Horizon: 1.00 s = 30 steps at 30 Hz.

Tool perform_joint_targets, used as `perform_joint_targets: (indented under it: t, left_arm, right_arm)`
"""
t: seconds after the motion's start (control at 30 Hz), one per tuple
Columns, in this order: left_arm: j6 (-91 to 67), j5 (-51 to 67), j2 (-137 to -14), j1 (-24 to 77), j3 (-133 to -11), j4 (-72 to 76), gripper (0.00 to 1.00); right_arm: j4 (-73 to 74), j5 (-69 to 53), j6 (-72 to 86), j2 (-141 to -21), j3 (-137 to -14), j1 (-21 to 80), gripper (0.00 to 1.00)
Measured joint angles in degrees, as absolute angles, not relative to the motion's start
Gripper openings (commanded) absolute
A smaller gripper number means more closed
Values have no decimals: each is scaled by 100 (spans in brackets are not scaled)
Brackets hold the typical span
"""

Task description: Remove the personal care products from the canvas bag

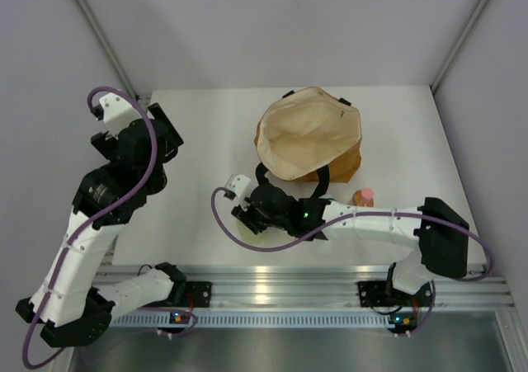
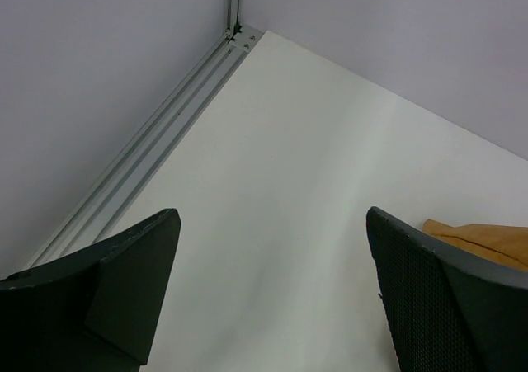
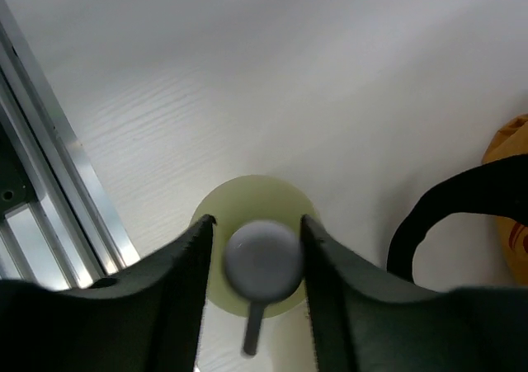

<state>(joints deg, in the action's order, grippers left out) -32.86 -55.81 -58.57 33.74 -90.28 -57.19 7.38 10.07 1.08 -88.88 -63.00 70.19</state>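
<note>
The canvas bag [image 1: 309, 137] lies open at the back middle of the table, its cream lining up and a black handle [image 3: 429, 215] trailing toward me. My right gripper [image 3: 256, 240] is opening on the yellow-green bottle [image 3: 247, 195] around its grey-white cap [image 3: 262, 259], near the table's front edge, in front of and left of the bag. From above, this bottle [image 1: 244, 232] shows just under the right gripper [image 1: 247, 219]. An orange bottle with a pink cap [image 1: 363, 196] stands on the table by the bag's front right. My left gripper [image 2: 272, 256] hangs open over bare table at the far left.
The aluminium rail [image 3: 49, 190] runs along the front edge, close to the yellow-green bottle. Grey walls close in the table on three sides. A corner of the bag [image 2: 487, 240] shows at the right edge of the left wrist view.
</note>
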Motion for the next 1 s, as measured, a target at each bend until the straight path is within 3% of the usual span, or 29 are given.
perform_joint_targets:
  t: [0.1,0.37,0.63,1.0]
  left_arm:
    - [-3288,-5568,-5841,3374,-9017,-5719,98]
    - [-3282,-5489,-5815,3374,-8967,-5717,98]
    - [-3144,-5271,-5990,3374,-8947,-5717,98]
    - [-2812,-4678,-6709,3371,-8945,-5719,98]
  right_arm:
    - [681,1098,148,-8840,-6300,7019,71]
    - [633,1286,224,-8444,-6475,7019,99]
    - [891,1723,351,-8058,-7144,6783,99]
    - [2180,2320,1033,-6646,-7404,4731,100]
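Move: The right hand still has its fingers closed on the cap of the green bottle, whose middle is about 6 cm straight below the hand point. On the table at much that height, the cream jar stands some 10 cm to the right and level with it, and the white bottle about 20 cm right and 1 cm ahead. The canvas bag is roughly 20 cm ahead and 16 cm right. From the idle left hand, the green bottle lies about 8 cm back, 20 cm right and 31 cm below. The right hand opens wide to let go of the green bottle's cap and rises nearly straight off it, about 8 cm, before speeding away up, to the right and forward, turning some 40 degrees clockwise until its empty, open fingers are in front of and above the canvas bag's mouth, about 20 cm higher and 18 cm farther right than at the start. Late on, the left hand, open and touching nothing, begins to sink, easing about 5 cm down and nearly as much right and somewhat forward while its fingers tip down. ##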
